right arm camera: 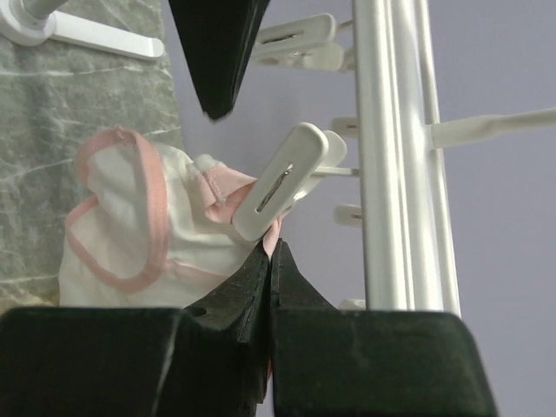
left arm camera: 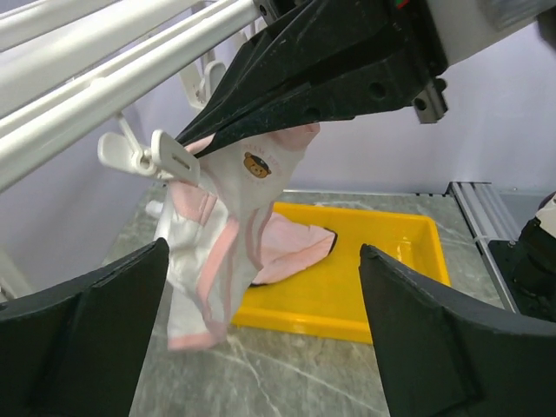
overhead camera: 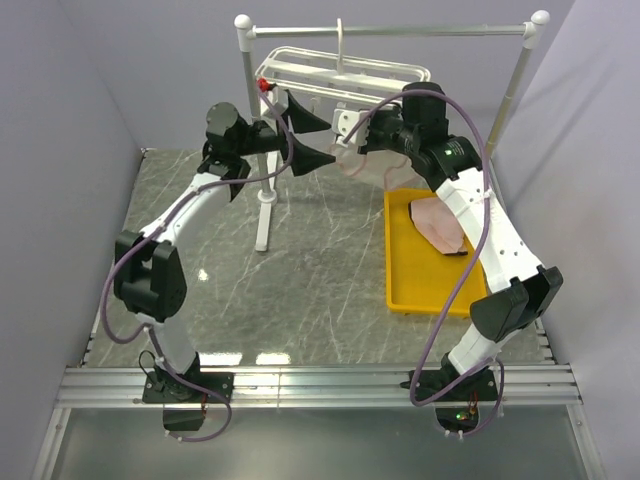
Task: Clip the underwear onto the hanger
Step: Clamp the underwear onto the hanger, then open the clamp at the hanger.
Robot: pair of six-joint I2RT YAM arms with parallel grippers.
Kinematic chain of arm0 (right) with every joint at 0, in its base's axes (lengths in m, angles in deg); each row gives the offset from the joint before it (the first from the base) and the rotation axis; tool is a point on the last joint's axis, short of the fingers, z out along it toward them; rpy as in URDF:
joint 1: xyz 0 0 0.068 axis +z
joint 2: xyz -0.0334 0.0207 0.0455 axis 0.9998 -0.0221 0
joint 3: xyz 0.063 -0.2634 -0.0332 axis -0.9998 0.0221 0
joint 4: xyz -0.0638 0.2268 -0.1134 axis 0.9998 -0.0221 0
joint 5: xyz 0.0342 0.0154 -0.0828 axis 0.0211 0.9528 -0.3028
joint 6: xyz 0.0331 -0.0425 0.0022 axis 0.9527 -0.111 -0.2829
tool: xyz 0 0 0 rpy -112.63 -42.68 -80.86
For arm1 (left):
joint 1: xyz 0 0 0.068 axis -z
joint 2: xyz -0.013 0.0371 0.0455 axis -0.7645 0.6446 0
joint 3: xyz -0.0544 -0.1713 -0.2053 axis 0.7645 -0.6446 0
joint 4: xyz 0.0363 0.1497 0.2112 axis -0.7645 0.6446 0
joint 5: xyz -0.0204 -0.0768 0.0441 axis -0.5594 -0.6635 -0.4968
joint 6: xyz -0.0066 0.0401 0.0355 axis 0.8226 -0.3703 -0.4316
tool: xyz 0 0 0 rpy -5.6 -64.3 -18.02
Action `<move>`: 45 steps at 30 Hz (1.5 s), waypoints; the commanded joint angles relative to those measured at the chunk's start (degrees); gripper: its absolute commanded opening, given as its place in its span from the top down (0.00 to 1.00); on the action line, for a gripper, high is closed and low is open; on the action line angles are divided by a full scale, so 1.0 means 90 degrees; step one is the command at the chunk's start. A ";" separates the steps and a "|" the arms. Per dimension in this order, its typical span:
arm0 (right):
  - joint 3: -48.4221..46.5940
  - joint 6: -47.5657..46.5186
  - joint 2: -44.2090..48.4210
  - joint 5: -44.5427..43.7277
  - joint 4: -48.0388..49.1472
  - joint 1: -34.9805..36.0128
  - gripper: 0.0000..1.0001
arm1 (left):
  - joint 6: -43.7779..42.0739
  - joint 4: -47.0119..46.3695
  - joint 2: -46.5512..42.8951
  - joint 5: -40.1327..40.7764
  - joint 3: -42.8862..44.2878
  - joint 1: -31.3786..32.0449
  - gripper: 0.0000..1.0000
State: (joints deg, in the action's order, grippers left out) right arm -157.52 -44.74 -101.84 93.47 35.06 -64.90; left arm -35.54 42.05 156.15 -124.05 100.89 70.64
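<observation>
The white hanger (overhead camera: 340, 72) hangs from the grey rail at the back. Below it dangles a pale pink and white underwear (left arm camera: 217, 261) with a small bear patch. One white clip (right arm camera: 278, 182) of the hanger bites its top edge. My right gripper (right arm camera: 271, 252) is shut on that same edge, just below the clip. My left gripper (left arm camera: 264, 252) stands wide open facing the hanging fabric, with nothing between its fingers; one finger (right arm camera: 217, 52) shows in the right wrist view. A second pink underwear (overhead camera: 440, 225) with dark trim lies in the yellow tray (overhead camera: 400, 290).
The grey rail stand (overhead camera: 265, 200) with white ball ends rises just behind both grippers. More white clips (right arm camera: 295, 39) hang along the hanger bars (right arm camera: 391, 156). The yellow tray sits on the marble table at the right.
</observation>
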 commanded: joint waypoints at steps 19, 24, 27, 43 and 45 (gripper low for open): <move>0.1528 -0.0173 0.1273 0.0060 0.0724 0.0164 0.42 | -0.1014 0.5995 -0.2022 0.2106 -0.0203 -0.0394 0.01; 0.1811 0.0607 0.1859 -0.0008 0.0783 0.0320 0.26 | -0.0722 0.6455 -0.2197 0.2524 -0.0192 -0.0755 0.01; 0.2025 0.1495 0.2308 -0.0106 0.0667 0.0330 0.15 | -0.0865 0.6689 -0.2383 0.3044 -0.0222 -0.0912 0.01; 0.3746 0.5403 0.4292 -0.0302 0.0216 -0.0930 0.11 | -0.0428 0.5158 -0.3761 0.3924 -0.1688 -0.1215 0.01; 0.3329 0.5510 0.4078 -0.0282 0.0372 -0.0900 0.11 | -0.0350 0.4895 -0.3643 0.3709 -0.1512 -0.1215 0.01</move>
State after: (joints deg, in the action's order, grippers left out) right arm -123.95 -1.16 -63.83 88.79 35.34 -72.88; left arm -41.05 94.53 123.78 -87.93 84.52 59.80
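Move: The clip biting the underwear's waistband hangs under the hanger's near rail, some 4 cm ahead of the left hand, 4 cm to its right and 4 cm above. From the right hand it is about level, 2 cm left and 2 cm above. The underwear hangs roughly 6 cm right and 8 cm below the right hand; the hanger's middle is 8 cm ahead, 4 cm left and 8 cm up. The pink underwear in the tray lies about level, 24 cm right, 38 cm down. The underwear's waistband, still pinched by the right fingers beside the clip, is let go: that hand sinks a couple of centimetres as it opens wide, then pulls back about 15 cm and swings right, its left side rolling up and fingertips tipping down. The left hand, already wide open, withdraws some 17 cm left from the clip, also sinking and turning counter-clockwise by nearly 50 degrees, fingertips tipping down. ##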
